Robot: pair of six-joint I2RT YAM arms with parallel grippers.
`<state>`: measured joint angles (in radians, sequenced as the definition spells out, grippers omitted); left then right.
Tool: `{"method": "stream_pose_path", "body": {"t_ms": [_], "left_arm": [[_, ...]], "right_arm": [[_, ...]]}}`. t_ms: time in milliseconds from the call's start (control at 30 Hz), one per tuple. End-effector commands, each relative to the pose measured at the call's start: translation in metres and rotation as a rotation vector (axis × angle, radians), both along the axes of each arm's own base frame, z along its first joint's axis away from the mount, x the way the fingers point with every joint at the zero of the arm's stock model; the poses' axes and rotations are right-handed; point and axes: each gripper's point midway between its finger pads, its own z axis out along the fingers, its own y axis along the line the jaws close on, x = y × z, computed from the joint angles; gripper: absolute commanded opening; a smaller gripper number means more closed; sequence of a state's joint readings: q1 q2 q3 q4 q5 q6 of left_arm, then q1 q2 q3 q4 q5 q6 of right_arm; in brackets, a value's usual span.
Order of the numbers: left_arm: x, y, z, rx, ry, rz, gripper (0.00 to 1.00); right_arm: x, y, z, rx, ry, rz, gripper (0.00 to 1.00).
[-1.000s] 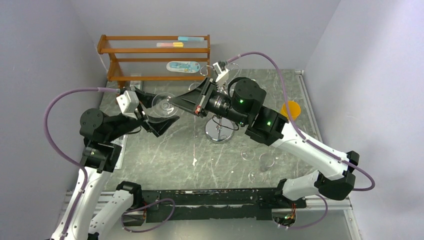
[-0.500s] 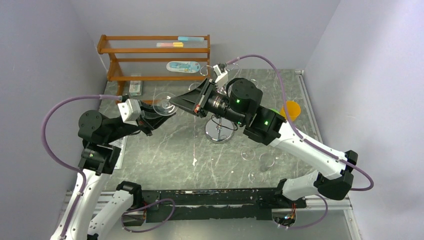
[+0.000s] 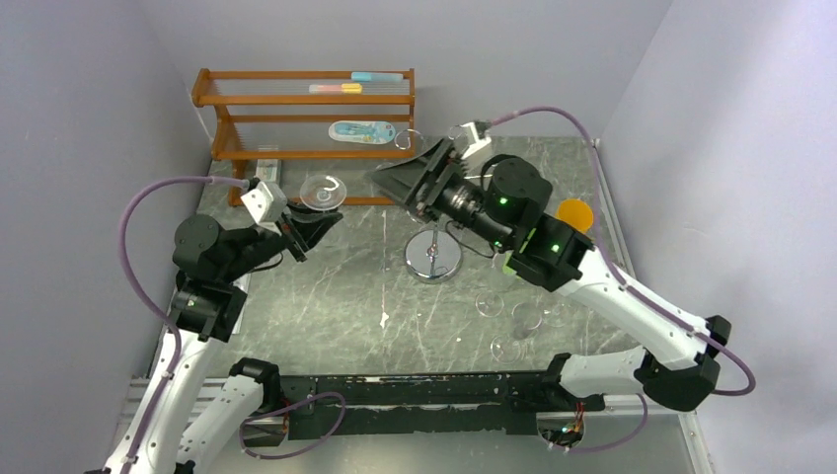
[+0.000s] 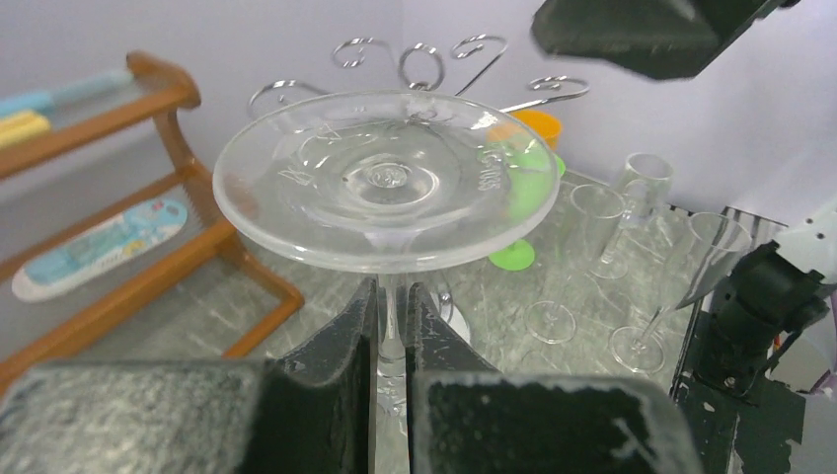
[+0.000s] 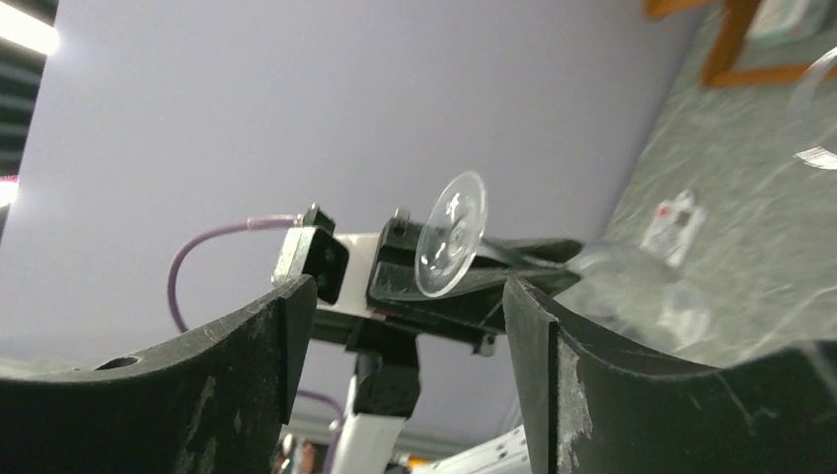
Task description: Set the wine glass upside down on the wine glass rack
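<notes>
The wine glass (image 4: 385, 178) is clear, and its round foot fills the left wrist view past my fingertips. My left gripper (image 4: 393, 311) is shut on its thin stem; the bowl is hidden below the fingers. From above, the glass foot (image 3: 324, 191) hovers left of centre, just beyond the left gripper (image 3: 312, 219). My right gripper (image 3: 397, 178) stands open and empty to the right of the glass, apart from it. In its own view the right gripper (image 5: 405, 296) frames the glass foot (image 5: 452, 235) at a distance. The chrome wine glass rack (image 3: 432, 257) stands mid-table, its curled arms (image 4: 415, 61) behind the glass.
An orange-brown wooden shelf (image 3: 306, 114) stands at the back left. Several loose clear glasses (image 3: 513, 316) sit on the marble table (image 3: 336, 306) at the right, near an orange cup (image 3: 574, 212). A green disc (image 4: 513, 255) lies by the rack's base.
My left gripper closed on the glass stem. The right gripper then opened, let go of the glass and drew back to the right. The left arm shifted slightly, carrying the glass.
</notes>
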<state>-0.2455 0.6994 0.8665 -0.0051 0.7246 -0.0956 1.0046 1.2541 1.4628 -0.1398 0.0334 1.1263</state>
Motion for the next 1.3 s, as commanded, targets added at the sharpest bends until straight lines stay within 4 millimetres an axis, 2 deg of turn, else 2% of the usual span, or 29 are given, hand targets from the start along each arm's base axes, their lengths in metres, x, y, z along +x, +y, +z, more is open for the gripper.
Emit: {"method": "stream_pose_path", "body": {"t_ms": [0,200,300,467,533,667,800,967,1267], "left_arm": [[0.016,0.009,0.001,-0.053,0.012,0.093,0.05],[0.008,-0.023,-0.010,-0.044,0.041,-0.160,0.05],[0.009,-0.037,-0.012,-0.059,0.032,-0.251,0.05],[0.021,-0.071,-0.030,-0.006,0.045,-0.313,0.05],[0.025,-0.082,-0.037,0.017,0.043,-0.317,0.05],[0.037,-0.091,-0.057,0.050,0.053,-0.326,0.05],[0.039,-0.097,-0.054,0.019,-0.015,-0.349,0.05],[0.046,-0.107,-0.063,0.040,-0.025,-0.373,0.05],[0.070,-0.115,-0.074,0.068,-0.026,-0.320,0.05]], "right_arm": [[0.034,-0.055,-0.011,-0.068,-0.039,-0.233,0.74],[0.040,-0.119,0.002,-0.083,-0.150,-0.449,0.74],[0.036,-0.137,0.006,-0.072,-0.182,-0.497,0.73],[0.033,-0.152,0.011,-0.071,-0.208,-0.540,0.72],[0.032,-0.157,0.014,-0.071,-0.219,-0.552,0.72],[0.029,-0.162,0.019,-0.053,-0.231,-0.561,0.72],[0.029,-0.163,0.017,-0.054,-0.231,-0.561,0.72],[0.028,-0.159,0.021,-0.059,-0.243,-0.547,0.72],[0.029,-0.153,0.019,-0.046,-0.237,-0.528,0.71]]}}
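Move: The left gripper already holds the upturned wine glass by its stem, foot on top. The rack's left loop lies about 10 cm ahead of it, 9 cm right and 7 cm lower; the rack's hub is some 10 cm farther right of that loop, about level with it. The front loop sits 18 cm right of the hand and barely 1 cm ahead. From the empty right hand, the left loop is about 10 cm ahead, 1 cm left and 13 cm below. Carry the glass upside down with the left gripper to the rack's left loop: ease forward and down first, then sweep right while sinking, and finish creeping forward and right, about 11 cm right, 9 cm down and 6 cm forward in all. Swing the wrist some 20 degrees clockwise, fingers shut on the stem. Meanwhile pull the open right gripper about 15 cm right, turning it clockwise and tipping its fingers up, then hold it there. ##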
